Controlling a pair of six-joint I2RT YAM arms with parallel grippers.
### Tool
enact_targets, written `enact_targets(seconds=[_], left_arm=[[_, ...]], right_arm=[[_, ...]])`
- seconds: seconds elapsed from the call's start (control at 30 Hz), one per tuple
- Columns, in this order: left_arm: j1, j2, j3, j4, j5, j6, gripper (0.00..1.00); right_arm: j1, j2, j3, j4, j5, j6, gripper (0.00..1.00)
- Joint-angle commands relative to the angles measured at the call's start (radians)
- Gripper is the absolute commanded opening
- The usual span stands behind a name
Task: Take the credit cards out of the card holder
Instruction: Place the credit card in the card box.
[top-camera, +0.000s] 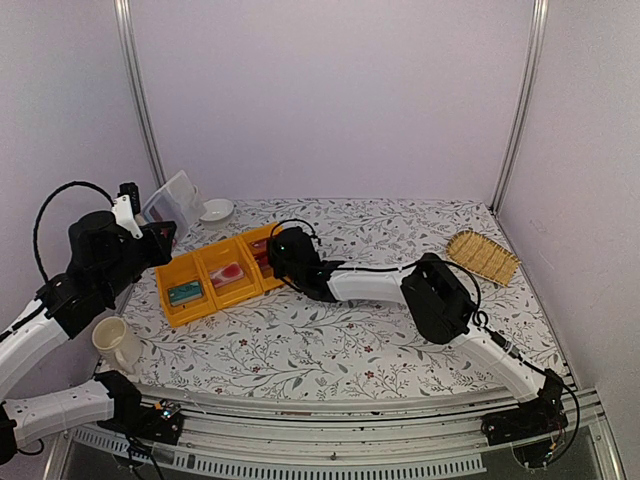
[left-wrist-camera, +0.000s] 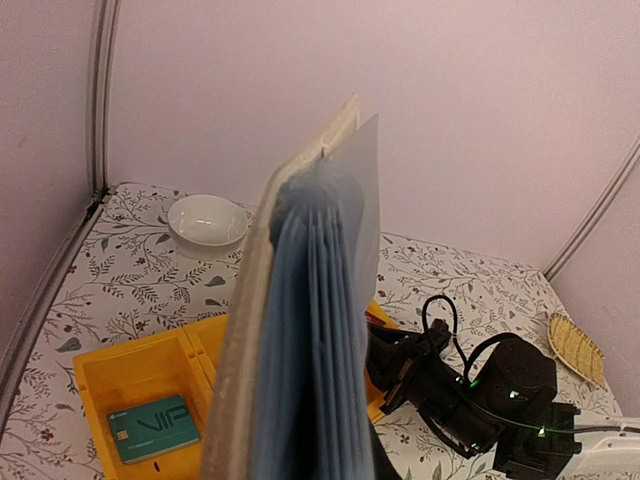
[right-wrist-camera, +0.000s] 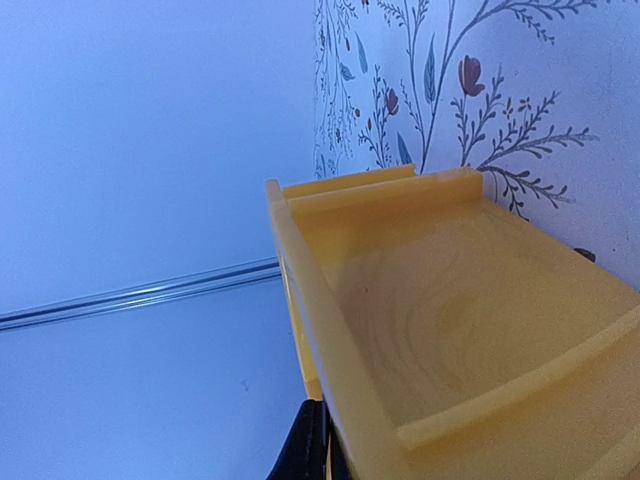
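Note:
My left gripper (top-camera: 155, 218) is shut on the card holder (top-camera: 174, 196) and holds it up at the far left. In the left wrist view the card holder (left-wrist-camera: 310, 330) stands edge-on, pale blue leaves fanned a little, hiding the fingers. A teal credit card (top-camera: 185, 292) (left-wrist-camera: 153, 428) lies in the left compartment of the yellow bins (top-camera: 205, 300). A pink card (top-camera: 232, 272) lies in the middle one. My right gripper (top-camera: 284, 251) reaches into the right compartment, where a red card edge (left-wrist-camera: 386, 319) shows. Its dark fingers (right-wrist-camera: 310, 445) sit close together against the bin wall (right-wrist-camera: 330, 360).
A white bowl (top-camera: 216, 210) (left-wrist-camera: 207, 220) sits behind the bins. A cream mug (top-camera: 117, 343) stands at the near left edge. A woven straw basket (top-camera: 482, 256) (left-wrist-camera: 575, 345) lies at the far right of the floral tablecloth.

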Motion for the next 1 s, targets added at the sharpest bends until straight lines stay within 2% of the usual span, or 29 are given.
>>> enact_targets(seconds=[0.0, 0.1, 0.2, 0.37, 0.7, 0.87, 0.97], left_arm=[[0.01, -0.012, -0.011, 0.037, -0.014, 0.014, 0.0], [0.011, -0.013, -0.012, 0.039, -0.016, 0.015, 0.0], [0.01, -0.011, -0.012, 0.038, -0.015, 0.015, 0.0], [0.01, -0.014, -0.014, 0.038, -0.017, 0.015, 0.0], [0.01, -0.019, -0.012, 0.038, -0.016, 0.02, 0.0], [0.01, -0.025, -0.012, 0.035, -0.016, 0.022, 0.0], [0.011, -0.028, -0.011, 0.033, -0.017, 0.023, 0.0]], right_arm=[[0.005, 0.043, 0.029, -0.004, 0.017, -0.006, 0.07], [0.005, 0.041, 0.031, -0.003, 0.015, -0.009, 0.12], [0.005, 0.037, 0.031, -0.007, 0.011, -0.012, 0.24], [0.007, 0.029, 0.031, -0.006, 0.008, -0.005, 0.32], [0.014, -0.028, -0.008, -0.028, -0.039, 0.033, 0.34], [0.014, -0.083, -0.096, -0.025, -0.07, 0.046, 0.39], [0.014, -0.113, -0.142, -0.033, -0.082, 0.053, 0.46]])
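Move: The right hand, holding the red credit card nearly flat, is already over the card box's right compartment. The compartment's middle is about 1 cm ahead, 2 cm to the left and 4 cm below. The pink card is some 11 cm left and 4 cm back, the green card 21 cm left and 9 cm back, and the white bowl about 14 cm ahead and 14 cm left. From the left hand, that compartment is roughly 18 cm ahead, 16 cm right and 25 cm below. The right fingers let go of the red card over the right compartment, parting from nearly shut to a bit under half open while the hand stays in place. Only then does the hand ease back about 1.5 cm towards the base and sink nearly 1 cm, still opening, with a tilt and turn of a few degrees. ##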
